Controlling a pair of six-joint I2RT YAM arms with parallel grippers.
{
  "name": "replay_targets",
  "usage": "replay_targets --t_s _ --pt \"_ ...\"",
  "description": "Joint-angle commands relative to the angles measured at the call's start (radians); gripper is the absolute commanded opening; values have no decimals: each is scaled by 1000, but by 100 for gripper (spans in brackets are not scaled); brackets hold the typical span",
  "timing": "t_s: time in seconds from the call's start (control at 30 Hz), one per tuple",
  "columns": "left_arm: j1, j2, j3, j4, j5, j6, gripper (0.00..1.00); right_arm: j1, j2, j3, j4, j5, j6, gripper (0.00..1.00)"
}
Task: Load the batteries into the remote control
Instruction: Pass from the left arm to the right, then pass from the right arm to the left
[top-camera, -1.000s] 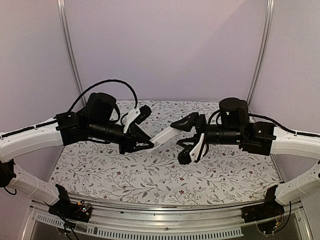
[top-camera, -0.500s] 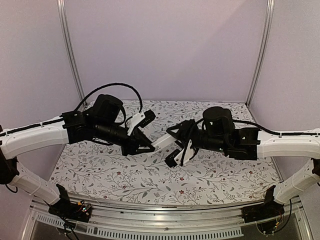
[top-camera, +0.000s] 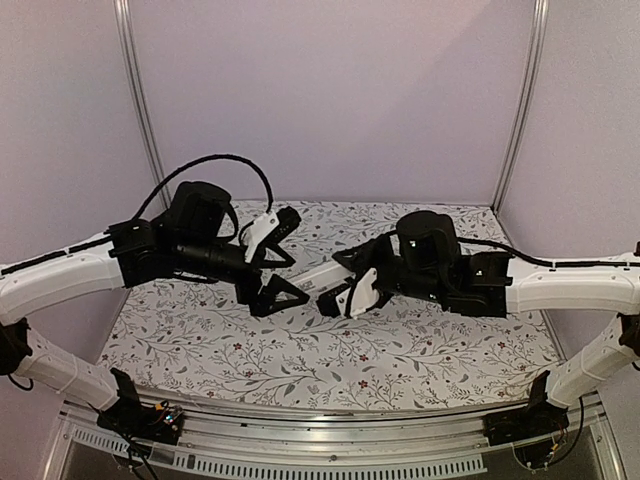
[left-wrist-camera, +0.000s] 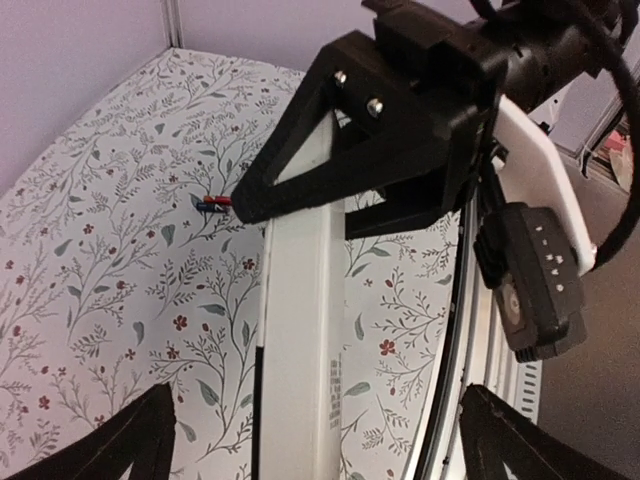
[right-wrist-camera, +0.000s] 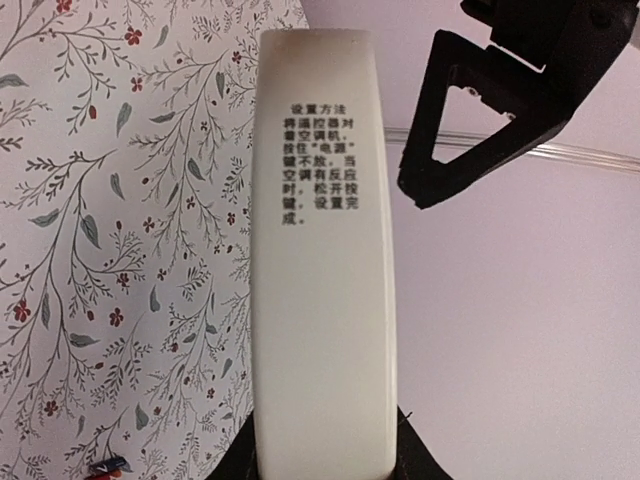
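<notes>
The white remote control (right-wrist-camera: 320, 300) hangs above the table with my right gripper (right-wrist-camera: 325, 470) shut on its near end; printed text shows on its face. In the top view the remote control (top-camera: 318, 275) points left from the right gripper (top-camera: 346, 282). My left gripper (left-wrist-camera: 320, 450) stands wide open around its other end, both fingers apart from it; in the top view the left gripper (top-camera: 297, 258) straddles the bar's tip. A small dark battery with red on it (left-wrist-camera: 213, 205) lies on the flowered cloth, also seen as a battery (right-wrist-camera: 108, 466) at the bottom left of the right wrist view.
The table (top-camera: 300, 360) is covered with a flowered cloth and closed in by lilac walls at the back and sides. A metal rail (top-camera: 320, 435) runs along its near edge. Both arms meet over the middle of the table.
My left gripper has opened and let go of the remote. My right gripper has moved left and shut on the remote's other end.
</notes>
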Motion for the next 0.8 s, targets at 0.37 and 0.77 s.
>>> replay_targets --t_s 0.37,0.77 --pt "-46 -510 -360 523 -33 366 100 -186 -151 22 -48 -789 796 0" --pt "-118 -300 -344 832 -26 301 97 -185 -152 19 149 -910 1032 0"
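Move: The remote control lies between the left hand's already open fingers, its middle some 6 cm to the right of that hand and about 1 cm ahead, at nearly the same height. The right hand already grips the remote's other end, the middle about 5 cm to that hand's left, level with it and 1 cm lower. On the table lie the batteries, roughly 22 cm to the left hand's right, 13 cm farther out and 19 cm down. Upwards and back, the left hand pulls its wide-open fingers off the remote, rising some 11 cm and swinging left, then partly returning right, as it tilts up until the fingers point level to the right. The right hand keeps its grip, briefly almost in place as it turns, then draws back about 7 cm and up 8, its wrist turning some 65 degrees in all. ##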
